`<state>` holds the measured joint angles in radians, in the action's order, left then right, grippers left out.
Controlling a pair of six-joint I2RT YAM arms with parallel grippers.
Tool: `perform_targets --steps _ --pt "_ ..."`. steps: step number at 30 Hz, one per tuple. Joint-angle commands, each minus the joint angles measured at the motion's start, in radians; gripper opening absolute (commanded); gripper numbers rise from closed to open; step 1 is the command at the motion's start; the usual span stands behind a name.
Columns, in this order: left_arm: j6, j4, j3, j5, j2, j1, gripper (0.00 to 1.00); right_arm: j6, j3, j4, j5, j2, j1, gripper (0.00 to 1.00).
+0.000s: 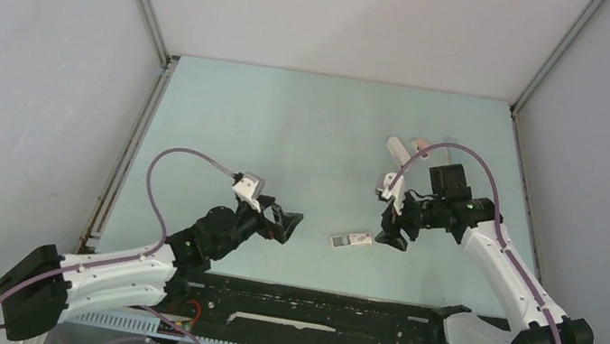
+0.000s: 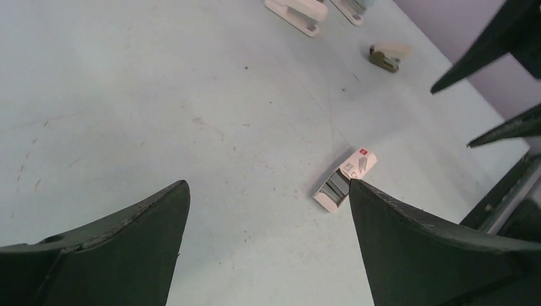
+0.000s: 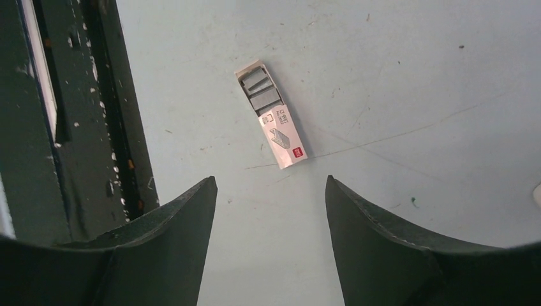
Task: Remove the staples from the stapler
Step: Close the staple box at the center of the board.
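A white mini stapler and a pinkish one lie at the back right of the table. In the left wrist view the white stapler is at the top, with a cream, dark-based one nearer. A small white box lies between my grippers, its open end showing grey staples. The box and the staples also show by my left gripper's right finger. My left gripper is open and empty, left of the box. My right gripper is open and empty, just right of the box.
The black rail runs along the near table edge and shows at the left of the right wrist view. Grey walls enclose the pale green table on three sides. My right arm's fingers reach into the left wrist view.
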<state>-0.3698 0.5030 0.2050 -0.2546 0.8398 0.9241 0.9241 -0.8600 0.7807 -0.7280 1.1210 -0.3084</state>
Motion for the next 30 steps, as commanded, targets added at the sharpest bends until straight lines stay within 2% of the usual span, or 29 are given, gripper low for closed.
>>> perform_targets --steps 1,7,12,30 --pt "-0.232 -0.160 0.013 -0.165 -0.097 -0.011 1.00 -0.124 -0.028 -0.025 -0.042 -0.027 0.027 0.71" --pt "-0.360 -0.129 -0.067 -0.134 -0.188 -0.018 1.00 -0.179 -0.028 -0.025 -0.028 -0.005 0.062 0.67" --pt "-0.423 -0.117 -0.095 -0.117 -0.205 -0.019 1.00 -0.222 -0.028 -0.049 0.024 0.015 0.063 0.65" --pt "-0.594 -0.063 -0.060 -0.072 0.019 -0.019 1.00 -0.318 -0.025 -0.092 0.166 0.128 0.066 0.50"
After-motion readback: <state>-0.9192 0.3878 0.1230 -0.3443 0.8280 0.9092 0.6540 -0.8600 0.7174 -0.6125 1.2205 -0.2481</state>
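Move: The half-open staple box lies flat, its middle about 8 cm to the right hand's left, about level with it fore and aft and some 12 cm below. From the same hand, the white stapler lies about 29 cm ahead and 4 cm right, and the grey stapler roughly 17 cm ahead and 19 cm right, both on the table at the box's level. From the left hand the box lies about 17 cm right, 2 cm back and 13 cm down. The staple box is left untouched between the two hands. The right hand drifts forward and right, then sinks, about 2 to 3 cm each way, turning some 15 degrees clockwise as its fingers narrow on nothing. The left hand first goes about 2.5 cm left, away from the box, then sinks some 5 cm, tipping downward roughly 25 degrees with its fingers wide open. ##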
